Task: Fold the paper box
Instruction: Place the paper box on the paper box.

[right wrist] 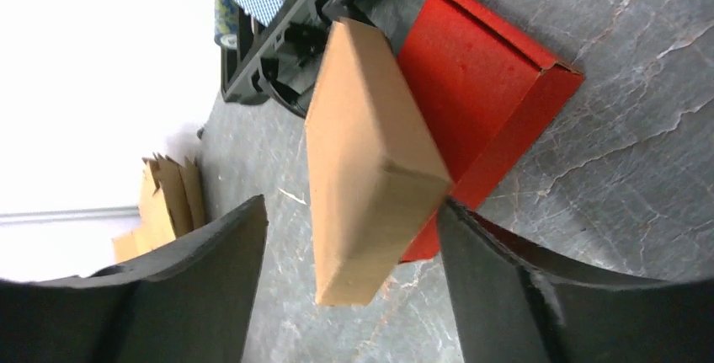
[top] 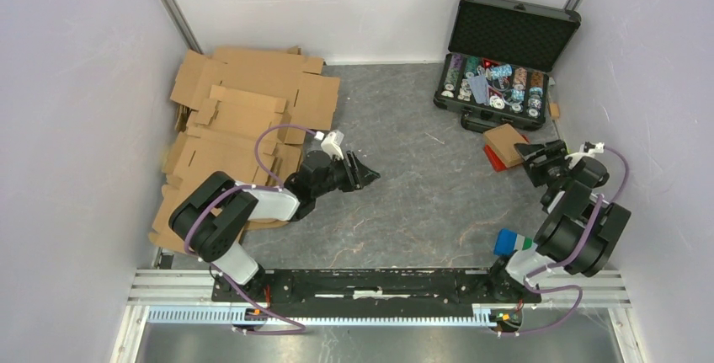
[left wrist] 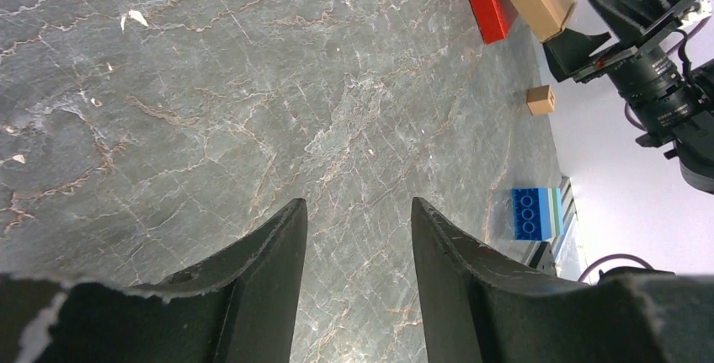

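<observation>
The paper box (right wrist: 370, 161) is a closed, flat brown carton lying partly on a red lid (right wrist: 480, 68) on the grey table, just in front of the black case. In the top view the paper box (top: 505, 140) is at the right. My right gripper (right wrist: 349, 207) is open with the box's near end between its fingers: the right finger is at the box's corner, and a clear gap shows on the left. My left gripper (left wrist: 358, 207) is open over bare table near the middle (top: 369, 173), holding nothing.
An open black case (top: 497, 85) of poker chips stands at the back right. Many flat cardboard sheets (top: 244, 119) are piled at the left. A blue block (top: 508, 241) lies by the right arm's base. A tiny brown cube (left wrist: 540, 99) sits near the right wall.
</observation>
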Available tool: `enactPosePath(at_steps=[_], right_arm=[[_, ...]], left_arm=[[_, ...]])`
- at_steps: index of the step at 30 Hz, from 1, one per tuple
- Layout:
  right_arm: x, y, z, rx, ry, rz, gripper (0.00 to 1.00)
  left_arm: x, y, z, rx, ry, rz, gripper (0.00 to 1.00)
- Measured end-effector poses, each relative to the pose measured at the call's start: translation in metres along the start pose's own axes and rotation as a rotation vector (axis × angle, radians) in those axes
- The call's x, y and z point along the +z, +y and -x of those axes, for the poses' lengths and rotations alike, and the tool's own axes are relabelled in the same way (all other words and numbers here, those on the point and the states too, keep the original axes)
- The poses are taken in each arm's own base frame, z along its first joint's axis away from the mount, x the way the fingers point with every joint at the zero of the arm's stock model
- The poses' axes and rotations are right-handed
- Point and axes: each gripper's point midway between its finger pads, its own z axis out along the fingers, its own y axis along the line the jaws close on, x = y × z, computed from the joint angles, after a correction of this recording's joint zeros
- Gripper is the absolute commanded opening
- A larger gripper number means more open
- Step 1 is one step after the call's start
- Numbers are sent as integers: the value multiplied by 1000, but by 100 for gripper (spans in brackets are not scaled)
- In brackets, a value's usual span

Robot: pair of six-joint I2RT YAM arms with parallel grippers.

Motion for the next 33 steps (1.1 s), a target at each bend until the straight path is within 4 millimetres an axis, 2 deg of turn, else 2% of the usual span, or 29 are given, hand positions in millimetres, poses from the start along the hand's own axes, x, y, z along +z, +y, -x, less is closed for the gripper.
enactPosePath(at_steps=[1,2,6,8,11,13,15,17,19,21,25,26,28,30,33], right_arm=[[1,-1,2,5,-10,-9,97],[1,-3,4,9,-17,-16,98],[1,-13,15,-14,-45,-104,98],[-4,-17,28,-48,-83,-177,98],[-19,-16,49,-129,-165,-280,98],[-32,-7,63,-229,-240,-350,98],[-38,15,67,-346,-289,-359,98],[-38,47,61,-468,-318,-314,98],[-37,76,47,-565,-325,-228,98],[-36,88,26,-629,-320,-149,98],[-27,82,-40,-719,-211,-27,98],[-25,79,-63,-749,-165,11,98],[-26,76,-94,-801,-113,74,98],[-31,77,-114,-879,-102,143,98],[-35,75,-116,-972,-136,168,98]], left_arm=[[0,0,0,0,0,0,56],[0,0,0,0,1,0,56],[0,1,1,1,-5,5,57],[0,2,2,2,-13,14,58],[-1,2,5,10,-22,19,66],[-2,2,7,28,-30,24,75],[-4,2,11,52,-45,29,84],[-9,1,19,89,-76,39,97],[-17,0,28,140,-115,52,100],[-25,-3,38,197,-152,58,100],[-47,-8,59,339,-241,78,100],[-51,-8,62,368,-256,89,100],[-61,-3,72,435,-294,135,100],[-72,6,84,490,-340,206,100],[-98,26,100,552,-434,333,100]])
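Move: My right hand is at the near right corner of the paper box, whose middle is about 3 cm ahead and 4 cm left, barely lower. The red box it is to rest on lies some 2 cm ahead, 4 cm left and 5 cm below. The open chip case is about 16 cm ahead and 8 cm left, the wooden cube 12 cm back and 6 cm right. From my left hand the red box lies roughly 35 cm right, 6 cm ahead. I finish opening my right fingers and slip them off the paper box, backing out about 5 cm to the right. Then I lift some 10 cm, swing left and come down again beside the boxes, rolling the hand's left side down about 50 degrees. My left hand opens wide, rises about 7 cm and swings left about 12 cm towards the cardboard sheets, its fingers tipping up. ##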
